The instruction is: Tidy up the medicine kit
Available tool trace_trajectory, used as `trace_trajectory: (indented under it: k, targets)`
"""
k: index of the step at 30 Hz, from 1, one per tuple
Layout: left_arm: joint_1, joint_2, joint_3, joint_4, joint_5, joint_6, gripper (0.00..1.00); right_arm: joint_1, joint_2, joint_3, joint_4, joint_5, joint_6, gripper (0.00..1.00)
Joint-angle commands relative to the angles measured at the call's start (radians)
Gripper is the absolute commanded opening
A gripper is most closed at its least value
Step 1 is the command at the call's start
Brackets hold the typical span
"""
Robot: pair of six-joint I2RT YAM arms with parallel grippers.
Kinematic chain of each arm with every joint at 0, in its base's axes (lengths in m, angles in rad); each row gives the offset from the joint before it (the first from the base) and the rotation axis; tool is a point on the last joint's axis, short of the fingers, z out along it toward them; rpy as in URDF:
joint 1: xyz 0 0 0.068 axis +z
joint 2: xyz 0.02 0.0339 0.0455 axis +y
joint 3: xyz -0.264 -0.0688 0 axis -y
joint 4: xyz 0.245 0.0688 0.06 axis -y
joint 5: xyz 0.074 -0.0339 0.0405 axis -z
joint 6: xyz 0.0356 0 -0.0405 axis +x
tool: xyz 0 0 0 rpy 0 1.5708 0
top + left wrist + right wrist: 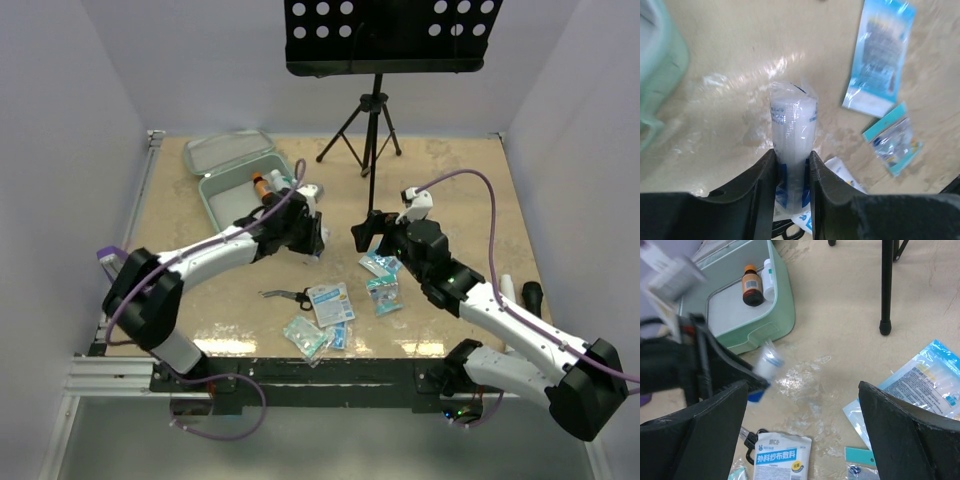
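The medicine kit (pixel 240 192) lies open at the back left, a mint-green tin with its lid (pixel 228 150) laid flat behind it. A brown bottle (pixel 752 286) and a white bottle (pixel 769 275) lie inside. My left gripper (pixel 792 162) is shut on a white roll in clear wrapping with blue print (pixel 792 125), held just above the table to the right of the kit (pixel 660 65). My right gripper (pixel 802 410) hangs wide open over the table's middle with nothing between its fingers. It faces the left gripper (pixel 312 240).
A gauze packet (pixel 330 302), black scissors (pixel 287 296) and several blue packets (pixel 382 280) lie near the front centre. A music stand's tripod (pixel 372 130) stands at the back. A white tube (pixel 507 290) lies at the right edge, and a purple holder (pixel 108 255) at the left.
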Motion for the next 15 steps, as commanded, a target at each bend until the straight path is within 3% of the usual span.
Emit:
trace_trajectory:
  k: [1,6,12,15]
  targets:
    - [0.116,-0.168,-0.012,0.065,0.034,-0.073,0.25,-0.001,-0.009,0.012,0.022,0.012,-0.008,0.97]
    - [0.303,-0.236,-0.004,0.069,0.04,-0.109,0.27,-0.001,-0.017,0.003,0.029,0.01,-0.006,0.97]
    - [0.493,-0.113,0.044,0.06,0.075,-0.194,0.27,-0.001,-0.006,0.007,0.034,0.003,-0.005,0.97]
    - [0.509,-0.034,0.051,0.092,0.053,-0.208,0.26,-0.001,-0.006,0.01,0.032,0.003,-0.011,0.97]
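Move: The left hand already holds the wrapped tube off the table; the open green box it is taken to has its middle about 16 cm ahead, 17 cm to the left and some 6 cm below. Inside, the brown bottle lies roughly 18 cm ahead and 15 cm left of the hand, and the white bottle about 20 cm ahead and 10 cm left. From the idle right hand the box's middle is some 17 cm ahead, 26 cm left and 17 cm below. With the wrapped tube still pinched between its fingers, the left hand swings quickly left and forward, roughly 19 cm across the table, rising about 11 cm on the way to pass over the green box's near rim and then easing down a few centimetres above the open floor beside the brown bottle. Meanwhile the wrist turns some 30 degrees counter-clockwise and the left side of the hand dips slightly, the grip staying as it was. ##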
